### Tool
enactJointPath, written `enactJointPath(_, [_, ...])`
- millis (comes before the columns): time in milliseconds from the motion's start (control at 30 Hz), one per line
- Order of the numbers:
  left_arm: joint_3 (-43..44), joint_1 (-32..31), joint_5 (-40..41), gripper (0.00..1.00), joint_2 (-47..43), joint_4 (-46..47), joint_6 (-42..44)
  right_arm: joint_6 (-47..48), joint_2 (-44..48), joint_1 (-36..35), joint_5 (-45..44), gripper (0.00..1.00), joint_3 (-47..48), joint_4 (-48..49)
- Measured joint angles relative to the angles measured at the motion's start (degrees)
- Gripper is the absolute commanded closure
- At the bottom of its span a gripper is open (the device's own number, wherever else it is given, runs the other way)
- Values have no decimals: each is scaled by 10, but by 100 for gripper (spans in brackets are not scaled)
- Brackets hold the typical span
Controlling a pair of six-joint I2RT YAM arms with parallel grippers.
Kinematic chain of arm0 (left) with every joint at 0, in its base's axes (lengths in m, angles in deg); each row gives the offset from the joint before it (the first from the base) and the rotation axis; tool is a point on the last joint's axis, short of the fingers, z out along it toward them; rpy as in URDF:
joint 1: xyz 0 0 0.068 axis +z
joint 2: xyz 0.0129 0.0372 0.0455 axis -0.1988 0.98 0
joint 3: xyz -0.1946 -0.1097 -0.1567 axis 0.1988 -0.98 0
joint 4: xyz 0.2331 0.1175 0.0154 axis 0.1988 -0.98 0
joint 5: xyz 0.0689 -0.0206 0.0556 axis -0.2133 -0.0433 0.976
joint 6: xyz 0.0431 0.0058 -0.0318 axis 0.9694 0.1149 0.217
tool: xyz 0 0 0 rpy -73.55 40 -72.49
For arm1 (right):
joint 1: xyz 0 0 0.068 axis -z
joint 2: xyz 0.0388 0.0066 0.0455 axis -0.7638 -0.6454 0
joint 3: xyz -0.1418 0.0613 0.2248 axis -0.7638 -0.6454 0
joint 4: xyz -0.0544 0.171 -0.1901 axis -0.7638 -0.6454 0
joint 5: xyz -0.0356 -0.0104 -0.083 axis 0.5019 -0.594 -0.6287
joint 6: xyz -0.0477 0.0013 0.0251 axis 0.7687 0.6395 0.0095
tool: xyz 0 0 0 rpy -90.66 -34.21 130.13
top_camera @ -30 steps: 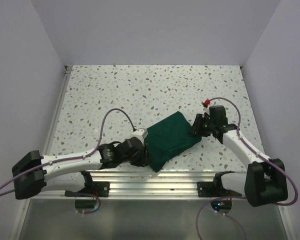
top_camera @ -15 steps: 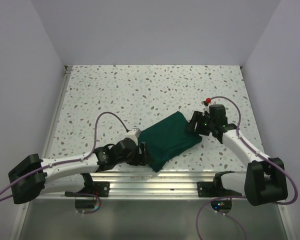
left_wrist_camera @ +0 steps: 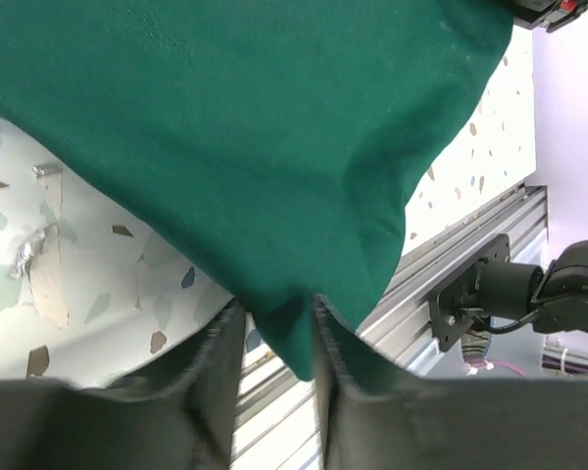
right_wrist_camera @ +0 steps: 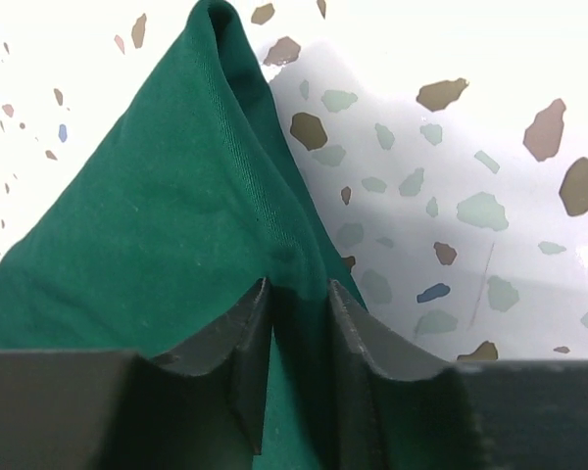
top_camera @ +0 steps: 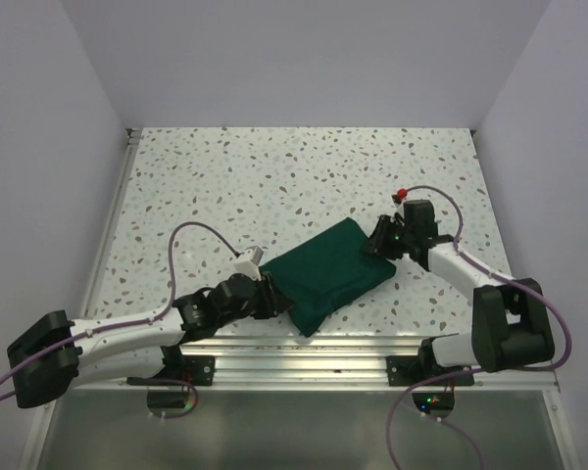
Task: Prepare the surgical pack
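The surgical pack (top_camera: 330, 273) is a plump dark green fabric bundle lying at an angle on the speckled table (top_camera: 274, 176), near the front edge. My left gripper (top_camera: 271, 295) lies low at the pack's left side, partly open and closing just over it. In the left wrist view the green pack (left_wrist_camera: 274, 127) fills the upper frame, and a tongue of cloth hangs beyond the left gripper's parted fingers. My right gripper (top_camera: 380, 241) is at the pack's far right corner. There the pack (right_wrist_camera: 157, 245) rises in a ridge, with the right gripper (right_wrist_camera: 296, 292) still closing around it.
An aluminium rail (top_camera: 304, 362) carrying both arm bases runs along the near table edge, just in front of the pack. Pale walls close in the left, back and right sides. Purple cables (top_camera: 191, 240) loop above each arm.
Both grippers closed a little further over the pack's cloth. The left arm turned its gripper almost in place. The right wrist edged slightly up and left.
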Motion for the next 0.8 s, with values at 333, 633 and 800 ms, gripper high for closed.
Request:
enactJointPath(333, [-5, 0, 13, 100, 6, 18, -5, -6, 0, 1, 1, 100, 5, 9])
enactJointPath(633, [-39, 0, 18, 100, -51, 10, -19, -22, -11, 5, -1, 100, 9, 8])
enactJointPath(800, [-45, 1, 24, 98, -81, 4, -21, -30, -11, 8, 5, 80, 9, 7])
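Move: Right between the left hand's half-open fingers, about 1 cm below and 1 cm right of their midpoint, lies the drape's near-left edge. From there the drape's near corner is some 8 cm back and 4 cm right, its left corner about 9 cm ahead and 6 cm left. The right hand has the drape's right-side fold about 1 cm below it; from that hand the far corner is roughly 8 cm ahead and 6 cm left. Closing both grippers on the green drape, the left hand shuts almost fully on the near-left edge while staying nearly in place, then draws the pinched edge about 1.5 cm to its left and 1 cm up, away from the right hand. The right fingers pinch the right-side fold as that hand eases about 1 cm forward, and keep hold against the pull. ##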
